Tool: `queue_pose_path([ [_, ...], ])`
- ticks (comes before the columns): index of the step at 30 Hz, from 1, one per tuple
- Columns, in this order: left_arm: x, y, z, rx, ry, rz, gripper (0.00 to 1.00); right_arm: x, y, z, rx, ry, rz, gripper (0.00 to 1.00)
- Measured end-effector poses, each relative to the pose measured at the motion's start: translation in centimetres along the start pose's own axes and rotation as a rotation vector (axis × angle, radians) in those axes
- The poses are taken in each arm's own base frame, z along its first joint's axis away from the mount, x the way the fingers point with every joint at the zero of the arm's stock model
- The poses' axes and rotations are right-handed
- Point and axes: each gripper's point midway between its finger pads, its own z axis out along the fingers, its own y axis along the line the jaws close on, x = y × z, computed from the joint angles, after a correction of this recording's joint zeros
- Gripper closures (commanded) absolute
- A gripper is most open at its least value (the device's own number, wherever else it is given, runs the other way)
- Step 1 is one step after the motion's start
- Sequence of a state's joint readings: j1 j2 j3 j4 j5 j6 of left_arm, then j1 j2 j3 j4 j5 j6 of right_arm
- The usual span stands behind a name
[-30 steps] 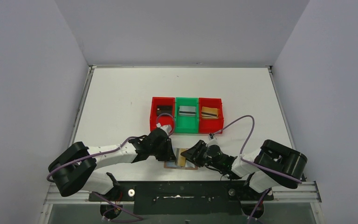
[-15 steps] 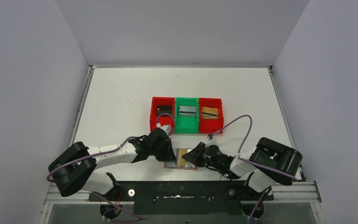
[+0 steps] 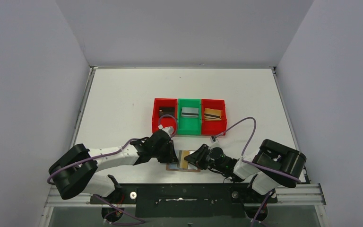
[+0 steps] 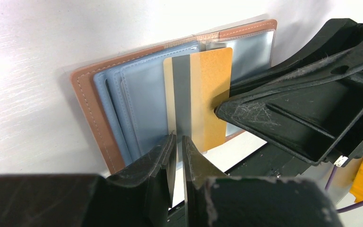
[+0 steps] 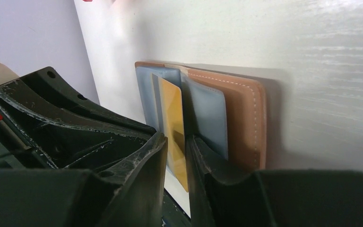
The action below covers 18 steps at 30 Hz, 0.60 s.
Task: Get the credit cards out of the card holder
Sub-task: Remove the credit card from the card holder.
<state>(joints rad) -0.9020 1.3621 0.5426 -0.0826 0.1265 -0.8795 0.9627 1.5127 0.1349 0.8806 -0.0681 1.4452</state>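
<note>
The card holder lies open near the table's front edge, tan leather with blue-grey lining. A gold card with a grey stripe sticks partly out of its slots and shows as a gold strip from above. My left gripper is shut to a thin slit, its tips down at the card's near edge with nothing visibly pinched. My right gripper reaches in from the other side. Its fingers stand narrowly open around the gold card's edge, one touching it.
Behind the holder stands a row of bins: a red bin with a black card, a green bin with a silver card, a red bin with a gold card. The black front rail is close below the holder.
My right gripper has slid a little left onto the gold card and its jaws have narrowed. The left gripper and the holder have not moved.
</note>
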Motion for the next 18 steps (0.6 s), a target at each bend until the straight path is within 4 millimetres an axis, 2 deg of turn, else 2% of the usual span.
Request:
queue_pose_path([
  [8,0.01,0.02,0.01,-0.001,0.0,0.0,0.89,0.03,-0.4,-0.13,0.014,0.001,0.003,0.93],
  [12,0.0,0.03,0.0,-0.001,0.0,0.0,0.89,-0.1,0.05,-0.48,-0.003,-0.005,0.006,0.99],
  [18,-0.01,0.04,0.01,-0.002,-0.001,0.001,0.89,-0.26,0.4,-0.65,-0.011,-0.011,0.007,0.98],
])
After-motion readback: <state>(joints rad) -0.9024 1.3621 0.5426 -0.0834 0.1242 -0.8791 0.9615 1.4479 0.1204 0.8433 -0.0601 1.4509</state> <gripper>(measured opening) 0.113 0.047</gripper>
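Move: The gold card lies in the opened card holder, its middle about 2 cm to the left of the right hand's point, level fore and aft and some 1 cm below; from the left hand it is about 3 cm to the right and 1 cm ahead. The holder's middle is also about 2 cm to the right hand's left, 2 cm below. The green compartment stands some 20 cm ahead of the right hand, the gold cards' red compartment another 11 cm to the right of it. The gold card's free right-hand edge is already between the right hand's parted fingertips; they shut on it and pinch it, the hand first dipping slightly, then rising about 1 cm from its low point with a slight shift to the right. The left hand stays put, its nearly closed fingertips still on the sleeve at the card's left side. ##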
